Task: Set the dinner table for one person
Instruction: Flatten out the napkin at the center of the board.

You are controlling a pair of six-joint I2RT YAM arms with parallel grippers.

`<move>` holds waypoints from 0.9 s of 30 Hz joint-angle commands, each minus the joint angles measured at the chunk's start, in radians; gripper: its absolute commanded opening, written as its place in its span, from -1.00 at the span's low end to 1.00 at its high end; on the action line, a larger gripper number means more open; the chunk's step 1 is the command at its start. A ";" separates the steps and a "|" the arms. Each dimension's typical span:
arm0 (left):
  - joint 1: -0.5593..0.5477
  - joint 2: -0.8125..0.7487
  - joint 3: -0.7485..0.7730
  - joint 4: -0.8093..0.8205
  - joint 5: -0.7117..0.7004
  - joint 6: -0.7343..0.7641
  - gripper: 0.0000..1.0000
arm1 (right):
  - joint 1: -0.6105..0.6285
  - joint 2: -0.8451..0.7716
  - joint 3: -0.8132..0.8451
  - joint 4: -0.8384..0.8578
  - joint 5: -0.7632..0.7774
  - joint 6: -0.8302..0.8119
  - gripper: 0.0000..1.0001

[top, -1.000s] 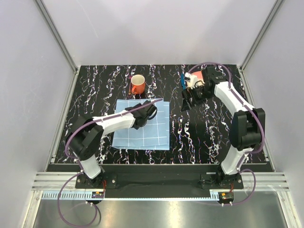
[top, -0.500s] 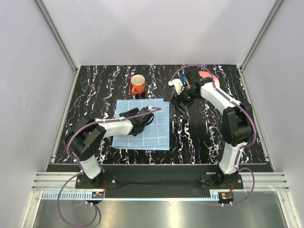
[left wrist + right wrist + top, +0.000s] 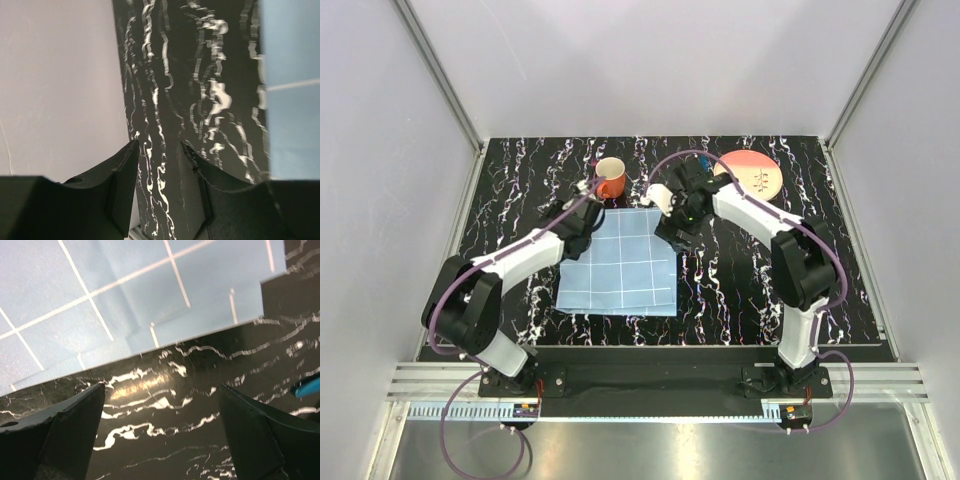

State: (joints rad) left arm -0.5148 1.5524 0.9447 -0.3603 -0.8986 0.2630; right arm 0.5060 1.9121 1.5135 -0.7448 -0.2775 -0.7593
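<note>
The dinner table (image 3: 520, 200) is a black marbled top. A light-blue checked mat (image 3: 620, 265) lies flat at its middle. An orange mug (image 3: 610, 177) stands behind the mat, and an orange plate (image 3: 752, 172) lies at the back right. My left gripper (image 3: 578, 228) hovers at the mat's back left corner, just in front of the mug. In the left wrist view the left gripper (image 3: 157, 147) is partly open and empty over bare table (image 3: 200, 75), with the mat (image 3: 292, 100) to one side. My right gripper (image 3: 162, 390) is wide open and empty, just off the mat's edge (image 3: 125, 295).
Grey walls (image 3: 420, 150) close in the table on three sides. The tip of a blue object (image 3: 307, 386) shows at the right edge of the right wrist view. Both arms' bases sit on the rail (image 3: 650, 380) at the near edge.
My left arm has moved from over the mat's middle to its back left corner. My right arm has swung left from the plate to the mat's back right corner, uncovering the plate.
</note>
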 commanded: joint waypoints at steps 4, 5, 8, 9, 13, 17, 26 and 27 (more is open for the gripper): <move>0.065 -0.055 0.060 -0.005 -0.020 -0.082 -0.14 | 0.069 0.094 0.092 0.028 0.038 -0.041 0.99; 0.068 -0.051 0.062 -0.005 -0.025 -0.082 -0.14 | 0.075 0.103 0.099 0.030 0.038 -0.044 0.99; 0.071 -0.043 0.069 -0.005 -0.048 -0.087 -0.14 | 0.089 0.139 0.120 0.028 0.046 -0.052 0.99; 0.073 -0.044 0.071 -0.005 -0.052 -0.090 -0.14 | 0.089 0.145 0.125 0.030 0.044 -0.052 0.99; 0.078 -0.055 0.072 0.000 -0.062 -0.082 -0.13 | 0.101 0.182 0.134 0.027 0.060 -0.054 1.00; 0.090 -0.069 0.086 0.018 -0.066 -0.056 -0.13 | 0.104 0.197 0.128 0.024 0.069 -0.040 0.99; 0.121 -0.090 0.172 0.083 -0.072 0.054 -0.12 | 0.104 0.203 0.064 0.013 0.084 -0.012 0.99; 0.121 -0.091 0.180 0.089 -0.072 0.071 -0.12 | 0.104 0.202 0.057 0.013 0.086 -0.009 1.00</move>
State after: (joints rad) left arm -0.4011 1.5085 1.0592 -0.3439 -0.9352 0.2787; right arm 0.6003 2.1147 1.5879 -0.7296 -0.2173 -0.7834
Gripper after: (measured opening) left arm 0.439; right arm 0.994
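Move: The napkin's middle lies about 16 cm to the right hand's left, 3 cm back and 7 cm below; its right edge is only some 2 cm to that hand's left. The mug stands around 17 cm ahead of the right hand and 19 cm left, the blue knife 20 cm ahead and 7 cm right. From the left hand the napkin's middle is roughly 16 cm to the right, 4 cm back and 11 cm below. Wide-open fingertips of the right hand come down onto the napkin's right edge strip, the hand sinking about 6 cm while shifting 3 to 4 cm left, nearly all of that early on, and barely tilting. The left hand, half open and empty, leaves the napkin's left side, first easing left, then rising, some 5 cm up in all and a little forward. ##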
